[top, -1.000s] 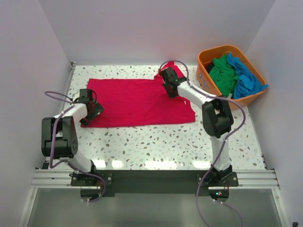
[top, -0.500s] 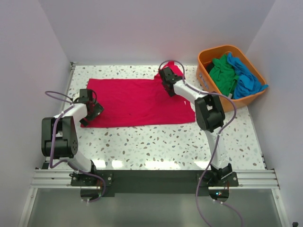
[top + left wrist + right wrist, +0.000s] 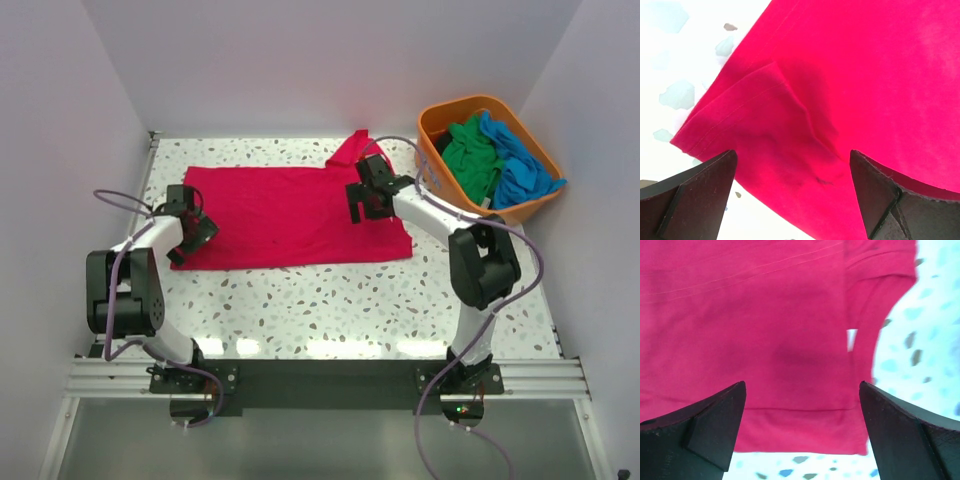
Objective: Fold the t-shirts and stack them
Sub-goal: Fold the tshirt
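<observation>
The crimson red t-shirt (image 3: 280, 215) lies spread flat across the back half of the speckled table (image 3: 330, 300), one sleeve (image 3: 355, 150) poking out toward the back wall. My left gripper (image 3: 197, 228) hovers open over the shirt's left edge; the left wrist view shows red cloth (image 3: 865, 75) with a folded sleeve below the gripper (image 3: 792, 152). My right gripper (image 3: 362, 205) is open above the shirt's right part, near the sleeve at the back, with nothing between the fingers (image 3: 802, 383). The green t-shirt (image 3: 470, 160) and the blue t-shirt (image 3: 520, 170) lie bunched in the basket.
An orange plastic basket (image 3: 428, 135) stands at the back right corner, close to the right arm's wrist. White walls close in the table at the left, back and right. The arm bases sit on a rail at the near edge.
My right gripper went from shut to open, let go of the red shirt's sleeve and moved toward the near right. The sleeve now lies uncovered at the back. The left arm stayed put.
</observation>
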`<state>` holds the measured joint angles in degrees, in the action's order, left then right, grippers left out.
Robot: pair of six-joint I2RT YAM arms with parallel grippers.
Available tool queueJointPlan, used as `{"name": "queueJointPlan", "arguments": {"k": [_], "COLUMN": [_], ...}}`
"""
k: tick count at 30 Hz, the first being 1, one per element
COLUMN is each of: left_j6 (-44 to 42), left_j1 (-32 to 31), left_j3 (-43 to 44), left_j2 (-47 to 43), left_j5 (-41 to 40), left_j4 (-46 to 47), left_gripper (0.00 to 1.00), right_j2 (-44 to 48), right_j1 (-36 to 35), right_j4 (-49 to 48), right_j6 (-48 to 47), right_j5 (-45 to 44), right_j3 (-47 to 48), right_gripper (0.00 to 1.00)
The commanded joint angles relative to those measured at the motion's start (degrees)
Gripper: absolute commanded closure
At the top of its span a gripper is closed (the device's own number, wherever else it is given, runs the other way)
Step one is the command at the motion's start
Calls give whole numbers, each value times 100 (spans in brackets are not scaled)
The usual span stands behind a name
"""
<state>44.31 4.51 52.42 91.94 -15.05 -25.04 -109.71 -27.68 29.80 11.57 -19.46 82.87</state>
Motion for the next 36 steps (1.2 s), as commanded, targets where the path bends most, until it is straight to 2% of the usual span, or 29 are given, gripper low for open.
{"name": "queueJointPlan", "arguments": {"k": [1, 9, 13, 20, 23, 26, 30, 32, 36], "left_j6": [-20, -55, -98, -11, 200, 236, 192, 130, -10], "left_j1": [23, 23, 15, -3, -12, -29, -38, -38, -38], "left_j3": [356, 418, 137, -1144, -1663, -2085, -2088, -1685, -762], "left_j2": [-291, 358, 395, -430, -1420, -2151, -2611, -2629, -2357], "left_j5": [151, 626, 608, 530, 249, 344, 406, 336, 91], "left_j4": [-98, 333, 394, 228, -150, -431, -669, -826, -880], "left_gripper": [0, 0, 0, 0, 0, 0, 0, 0, 0], "right_j2": [135, -95, 352, 1511, 2040, 2682, 3463, 3597, 3589], "right_j1": [8, 8, 8, 8, 8, 8, 9, 8, 8], "right_j4": [-405, -449, -668, -529, -256, -62, -27, 113, 474], "right_j6": [732, 1172, 1365, 2128, 2340, 2437, 2280, 1965, 1717], "right_j5": [971, 1172, 1235, 1138, 954, 970, 1401, 1603, 1236], "right_j3": [-315, -850, -1753, -3390, -4032, -4437, -4535, -4140, -3068], "right_gripper": [1, 1, 1, 2, 1, 1, 1, 1, 1]}}
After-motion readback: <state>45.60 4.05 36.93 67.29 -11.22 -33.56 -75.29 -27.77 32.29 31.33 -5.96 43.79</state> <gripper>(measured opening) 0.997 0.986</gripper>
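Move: The folded t-shirt lies flat under both of my open hands. From my right hand its middle is about 19 cm left and 4 ahead, its near-right corner some 7 cm back and 8 right, and the far sleeve around 26 cm ahead, all about 6 below. From my left hand, nearly at cloth height, the t-shirt's middle is about 24 cm right and 8 ahead, its near-left corner roughly 7 back and 7 left. I set my open right hand down about 6 cm, slightly back, onto the t-shirt just inside its near edge, while my left hops a little forward and comes down again on the near-left part. With both pressing the cloth, I drag it back towards my bases, the right about 15 cm and veering right, the left about 12 cm, then lift both hands, fingers open. ##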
